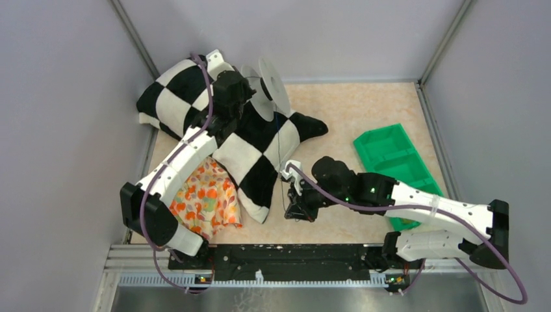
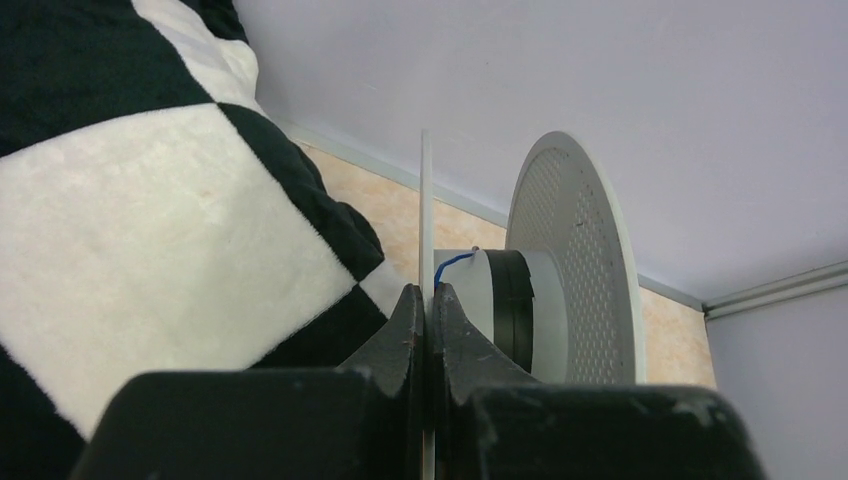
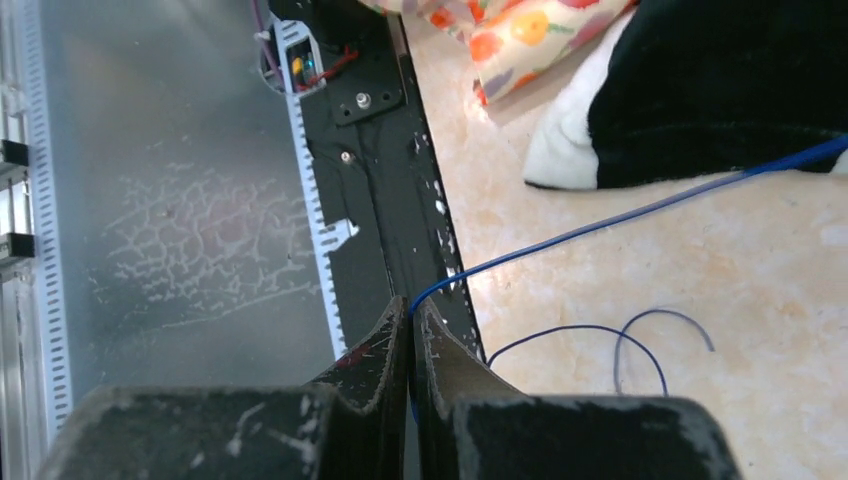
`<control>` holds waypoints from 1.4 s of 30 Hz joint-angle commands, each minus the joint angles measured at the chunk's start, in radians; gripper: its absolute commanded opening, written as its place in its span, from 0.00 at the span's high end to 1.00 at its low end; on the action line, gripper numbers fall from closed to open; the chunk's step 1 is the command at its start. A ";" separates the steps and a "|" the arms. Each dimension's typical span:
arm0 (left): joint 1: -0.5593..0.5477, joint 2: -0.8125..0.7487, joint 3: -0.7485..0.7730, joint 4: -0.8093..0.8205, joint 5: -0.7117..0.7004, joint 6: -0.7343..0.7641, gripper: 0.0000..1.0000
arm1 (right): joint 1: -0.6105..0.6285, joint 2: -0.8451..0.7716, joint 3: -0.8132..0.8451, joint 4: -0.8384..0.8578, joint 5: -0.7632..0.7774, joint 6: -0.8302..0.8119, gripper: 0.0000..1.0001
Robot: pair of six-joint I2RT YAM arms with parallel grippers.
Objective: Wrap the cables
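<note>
A white spool (image 1: pixel 268 91) stands on edge at the back, over a black-and-white checked cushion (image 1: pixel 256 153). My left gripper (image 2: pixel 428 300) is shut on the spool's thin near flange (image 2: pixel 424 200); the core (image 2: pixel 470 295) and the perforated far flange (image 2: pixel 575 260) lie just beyond. The cable (image 3: pixel 620 215) is a thin blue wire. It runs taut from the spool core (image 2: pixel 452 263) down across the cushion (image 1: pixel 284 159) to my right gripper (image 3: pixel 412 312), which is shut on it near the table's front. A loose loop of the cable (image 3: pixel 640 335) lies on the tabletop beside that gripper (image 1: pixel 295 211).
An orange floral cloth (image 1: pixel 208 198) lies at the front left under the left arm. A green divided tray (image 1: pixel 393 159) sits at the right. Grey walls close in the left, back and right sides. A black mounting rail (image 3: pixel 400 200) runs along the near edge.
</note>
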 commanded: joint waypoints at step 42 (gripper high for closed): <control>-0.202 0.265 0.170 0.031 0.729 0.390 1.00 | -0.214 -0.066 0.604 -0.196 0.386 -0.426 1.00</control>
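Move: The right hand holds the blue cable, taut to the white spool; the spool's middle lies about 43 cm ahead of it, 8 cm left and 12 cm higher. The checkered pillow's near tip is about 9 cm left, 8 cm ahead and 18 cm below that hand. The left hand holds the spool by its left flange, the spool's middle about 6 cm ahead and 5 cm right; the pillow's black corner is some 20 cm right, 2 cm ahead and 30 cm below. With the blue cable still pinched, the right hand climbs steeply, about 20 cm in all, then also pushes forward some 11 cm and a little right towards the spool, rolling about 35 degrees on the way. The left hand keeps its grip on the flange and, after a small nudge forward, swings the spool some 20 cm right, then down and slightly back, turning it about 50 degrees clockwise to bring it in front of the rising right hand. ##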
